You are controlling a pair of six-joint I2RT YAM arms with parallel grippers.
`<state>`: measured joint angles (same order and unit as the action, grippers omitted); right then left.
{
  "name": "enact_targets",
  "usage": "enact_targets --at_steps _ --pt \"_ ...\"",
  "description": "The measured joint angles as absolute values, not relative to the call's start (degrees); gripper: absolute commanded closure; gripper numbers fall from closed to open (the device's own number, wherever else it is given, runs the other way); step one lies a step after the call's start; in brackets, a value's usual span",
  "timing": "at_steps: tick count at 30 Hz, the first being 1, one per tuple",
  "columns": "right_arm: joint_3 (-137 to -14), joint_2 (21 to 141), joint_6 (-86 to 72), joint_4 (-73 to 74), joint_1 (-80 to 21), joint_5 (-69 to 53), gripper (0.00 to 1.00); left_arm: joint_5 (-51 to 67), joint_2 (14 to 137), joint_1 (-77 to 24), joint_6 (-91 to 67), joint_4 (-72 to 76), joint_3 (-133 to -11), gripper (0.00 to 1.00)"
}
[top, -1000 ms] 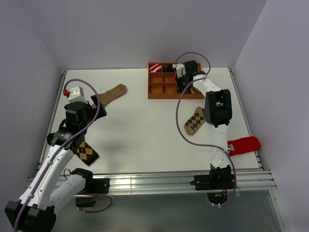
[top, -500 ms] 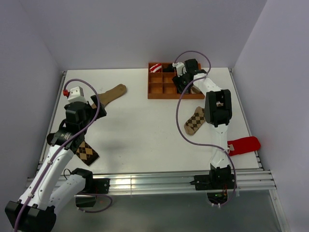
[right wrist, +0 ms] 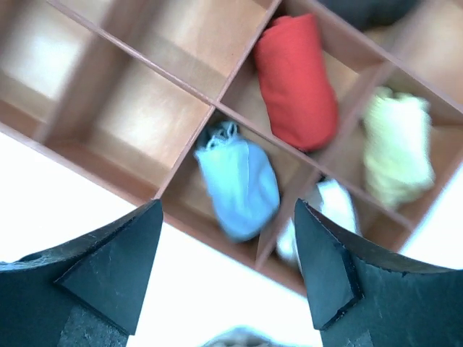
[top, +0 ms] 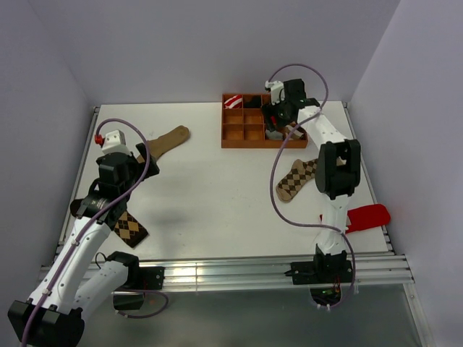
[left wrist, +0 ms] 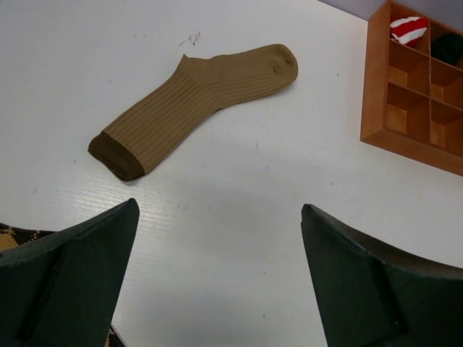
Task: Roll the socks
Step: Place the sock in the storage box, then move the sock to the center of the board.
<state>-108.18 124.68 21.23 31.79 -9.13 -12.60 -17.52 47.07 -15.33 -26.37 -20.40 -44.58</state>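
Note:
My right gripper (right wrist: 228,267) hangs open over the right part of the wooden tray (top: 233,133). Below it, in the right wrist view, a small light blue rolled sock (right wrist: 242,184) lies loose in a front compartment (right wrist: 188,206), touched by neither finger. A lighter argyle sock (top: 292,181) lies flat on the table below the tray. A darker argyle sock (top: 131,228) lies near the left arm, and its corner (left wrist: 10,235) shows beside my left gripper (left wrist: 217,282). That gripper is wide open over bare table with nothing in it.
A long tan sock (left wrist: 195,94) lies at the back left. A red sock (top: 366,216) lies at the table's right edge. Other compartments hold a red roll (right wrist: 296,69), a yellow roll (right wrist: 398,144), a white roll (right wrist: 325,210) and a red-and-white striped roll (left wrist: 409,29).
My right gripper has opened and lifted away from the tray, leaving the light blue roll in its compartment; the right arm's elbow swung to the right. The left arm has not moved.

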Motion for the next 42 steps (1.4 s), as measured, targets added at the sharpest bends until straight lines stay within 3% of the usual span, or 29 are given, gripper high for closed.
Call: enact_targets --at_steps 10,18,28,42 --pt "-83.26 95.59 -1.91 22.87 -9.13 -4.19 0.28 -19.99 45.67 -15.18 -26.65 -21.04 -44.56 0.01" --pt "-59.16 82.91 -18.02 24.05 -9.13 0.86 0.4 -20.69 44.86 -15.07 -26.94 -22.2 -44.56 0.01" --pt "-49.71 81.78 -24.25 24.67 -11.49 1.63 0.56 -19.42 41.43 -15.07 -27.09 -21.96 -43.94 0.0" --pt "-50.54 93.36 -31.86 19.4 -29.54 0.89 0.57 -19.53 41.82 -15.07 -27.07 -22.15 -43.94 0.0"
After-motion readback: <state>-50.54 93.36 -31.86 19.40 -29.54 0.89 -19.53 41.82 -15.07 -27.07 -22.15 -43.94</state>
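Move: The argyle sock's middle lies about 20 cm back from the right hand, 12 cm to its right and 10 cm below. Its toe end is some 26 cm back and 1 cm to the hand's right, just as low. The rolled grey sock sits in its cell about 8 cm under the hand and 1 cm ahead; the storage box's middle is 8 cm ahead and 4 cm left, also 8 cm below. From the left hand the argyle sock is roughly 62 cm right, 5 cm ahead and 22 cm below. The right hand leaves the rolled grey sock in its cell, rising about 10 cm over the box and then swinging back some 25 cm and down to the table at the argyle sock's toe end, turning about 40 degrees clockwise, steepening, and narrowing its fingers to about half open. Low at the table it then sweeps left, turning slightly back counter-clockwise, with its right-hand finger against the toe end, dragging the sock along without closing further on it. ##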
